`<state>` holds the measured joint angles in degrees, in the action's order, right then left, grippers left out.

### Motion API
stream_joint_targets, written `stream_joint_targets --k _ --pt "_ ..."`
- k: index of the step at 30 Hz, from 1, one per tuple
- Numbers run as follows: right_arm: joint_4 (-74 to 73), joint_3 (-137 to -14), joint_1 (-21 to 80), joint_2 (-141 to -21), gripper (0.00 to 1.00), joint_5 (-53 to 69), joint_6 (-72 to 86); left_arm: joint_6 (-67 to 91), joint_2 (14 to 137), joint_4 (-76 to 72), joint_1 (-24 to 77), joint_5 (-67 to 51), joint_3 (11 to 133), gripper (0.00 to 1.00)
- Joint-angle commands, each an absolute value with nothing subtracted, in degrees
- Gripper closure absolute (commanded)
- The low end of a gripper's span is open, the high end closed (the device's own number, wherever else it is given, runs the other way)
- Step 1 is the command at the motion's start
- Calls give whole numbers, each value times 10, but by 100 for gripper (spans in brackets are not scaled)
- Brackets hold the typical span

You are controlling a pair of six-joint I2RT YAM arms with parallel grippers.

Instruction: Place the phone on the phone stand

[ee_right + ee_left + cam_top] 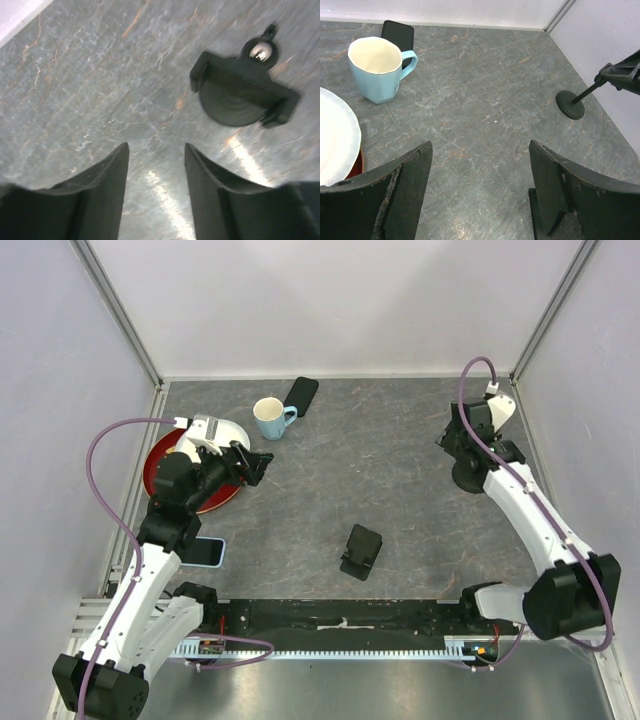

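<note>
A black phone lies flat at the back of the table, right behind a mug. A second, light blue phone lies by my left arm. The black phone stand, a round base with a clamp cradle on a stem, stands at the right. My right gripper hovers just above it and to its left, open, with bare table between the fingers. Over the left middle of the table my left gripper is wide open and holds nothing.
A light blue mug stands in front of the black phone. A white plate rests on a red plate at the left. A small black folding stand sits near the front middle. Walls close three sides.
</note>
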<state>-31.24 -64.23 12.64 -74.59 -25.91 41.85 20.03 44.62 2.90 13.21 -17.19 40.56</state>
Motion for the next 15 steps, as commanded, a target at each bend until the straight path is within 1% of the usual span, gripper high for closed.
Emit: stream_joint_targets --k 1,2,4,6,7,12,15 --pt "-290 -647 98 -669 27 -301 343 214 440 17 130 -192 429 16" --pt "-290 -636 83 -646 2 -291 342 214 440 17 130 -192 429 16" --pt "-292 -629 26 -629 2 -235 327 214 440 18 129 -192 430 16" --pt "-298 -630 3 -624 2 -209 313 214 440 17 129 -192 430 16" --pt "-302 -632 -27 -625 2 -199 310 215 441 17 129 -192 430 16" --pt "-302 -633 -64 -664 2 -115 273 214 441 18 129 -192 429 16" --pt "-301 -633 -76 -685 4 -80 226 214 442 18 129 -191 429 16"
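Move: Just to the right of the right hand, about 8 cm off and 2 cm back, is the holder head of the phone stand, some 3 cm lower than the hand. The black phone lies on the table roughly 33 cm to this hand's left and 18 cm farther out; the small black bracket is about 18 cm left and 24 cm back. From the left hand, the stand's head is around 52 cm right, 6 cm ahead and 10 cm lower. Swinging about 10 cm to the right, the right hand arcs up some 7 cm and then sinks about 3 cm, easing 2 cm back, so that it goes from the left side of the phone stand's head to above it. Its half-open, empty fingers spread wide on the way, and the fingertips tilt up about 10 degrees before partly dipping again; no touch on the stand can be seen. ##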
